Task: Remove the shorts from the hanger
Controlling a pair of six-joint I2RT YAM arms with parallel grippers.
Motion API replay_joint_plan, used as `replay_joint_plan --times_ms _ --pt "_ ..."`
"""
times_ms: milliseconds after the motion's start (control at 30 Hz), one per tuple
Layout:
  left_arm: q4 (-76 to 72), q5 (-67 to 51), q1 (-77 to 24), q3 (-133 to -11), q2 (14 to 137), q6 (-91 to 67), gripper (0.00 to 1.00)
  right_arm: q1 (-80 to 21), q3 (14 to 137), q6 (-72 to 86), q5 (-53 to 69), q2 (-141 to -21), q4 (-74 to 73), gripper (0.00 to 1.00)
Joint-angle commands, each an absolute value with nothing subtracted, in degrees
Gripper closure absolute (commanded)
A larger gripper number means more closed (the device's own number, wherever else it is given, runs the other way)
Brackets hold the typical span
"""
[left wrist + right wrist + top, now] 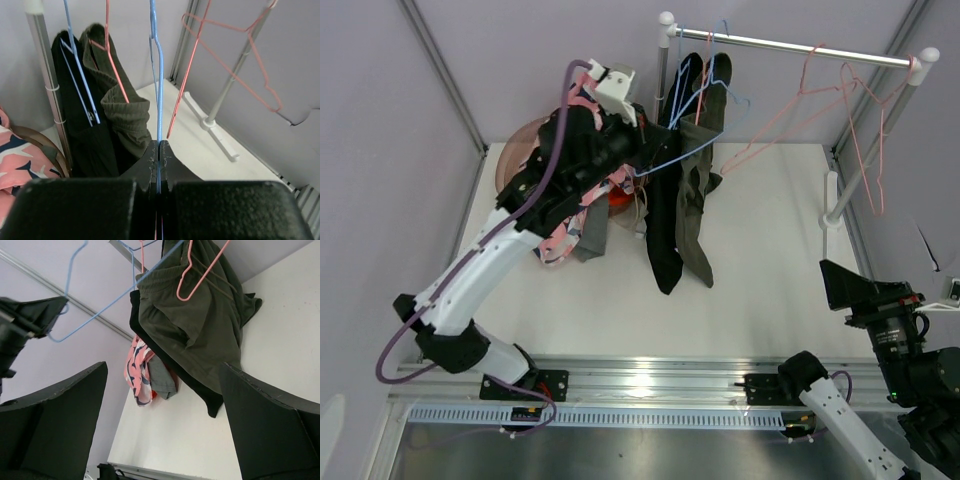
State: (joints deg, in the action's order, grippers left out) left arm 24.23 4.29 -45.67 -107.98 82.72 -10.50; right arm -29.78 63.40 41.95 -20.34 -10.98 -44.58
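Black shorts (663,235) and olive shorts (696,215) hang side by side from wire hangers on the rack's rod (800,48). My left gripper (642,160) is raised beside them. It is shut on the lower wire of an empty blue hanger (159,100); the wire runs between its fingertips (150,162). Pink patterned shorts (560,240), grey-green shorts (592,235) and a bit of orange shorts (620,205) lie heaped under the left arm. My right gripper (162,425) is open and holds nothing, raised at the table's right, facing the hanging olive shorts (200,330).
A brown basket (515,150) holds the heap at the back left. Empty pink hangers (860,120) dangle at the rod's right end. The rack's right post slants down to a white foot (832,215). Purple walls close in the table at back and sides.
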Motion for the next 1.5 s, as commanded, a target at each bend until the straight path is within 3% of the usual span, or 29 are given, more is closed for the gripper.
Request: replay_joint_plan --times_ms 0,300,867,1233,1267,1300,1400,1467 --pt "19.4 1.8 -44.5 -110.6 86.6 -11.0 1.0 -30.0 63.1 41.9 -21.7 -9.9 -45.3 0.01" --pt "20.1 0.4 -44.0 -123.3 96.8 -11.8 1.0 -30.1 60.3 42.4 -22.1 -8.3 -46.1 0.01" --pt "22.8 -2.5 -43.4 -133.1 109.2 -13.2 1.0 -30.6 59.7 41.2 -23.7 -8.3 -46.2 0.01" --pt "25.2 -3.7 -43.3 -130.7 104.9 -13.5 0.99 -30.8 58.5 41.7 -23.6 -8.0 -45.7 0.01" --pt "25.9 -3.8 -43.3 -130.5 104.2 -13.4 0.93 -30.7 58.4 41.7 -23.5 -8.1 -45.6 0.01" --pt "27.1 -3.7 -43.3 -130.1 102.9 -13.4 0.78 -30.7 58.2 41.7 -23.2 -8.0 -45.1 0.01" --pt "26.9 -3.4 -43.3 -127.3 99.6 -12.7 0.51 -30.7 57.2 42.1 -22.9 -8.0 -44.4 0.01" --pt "26.5 -2.6 -43.2 -126.2 98.4 -11.8 0.41 -30.7 56.5 42.3 -22.5 -8.1 -43.9 0.01"
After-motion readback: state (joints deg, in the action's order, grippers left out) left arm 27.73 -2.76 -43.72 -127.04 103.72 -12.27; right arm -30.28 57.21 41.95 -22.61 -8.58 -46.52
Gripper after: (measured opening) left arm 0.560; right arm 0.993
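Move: The left hand holds the empty blue hanger; its free place on the rod lies about 17 cm ahead, 17 cm right and 10 cm above. The dark green shorts hang some 5 cm ahead, 11 cm right and 18 cm below, the black shorts 5 cm ahead, 4 cm right and equally low; an empty pink hanger is 12 cm ahead, 24 cm right. From the right hand the rod place is roughly 37 cm ahead, 15 cm left, 20 cm up. Left hand carries the blue hanger about 14 cm forward-right, down onto the rod, opens, backs off; right sinks. ##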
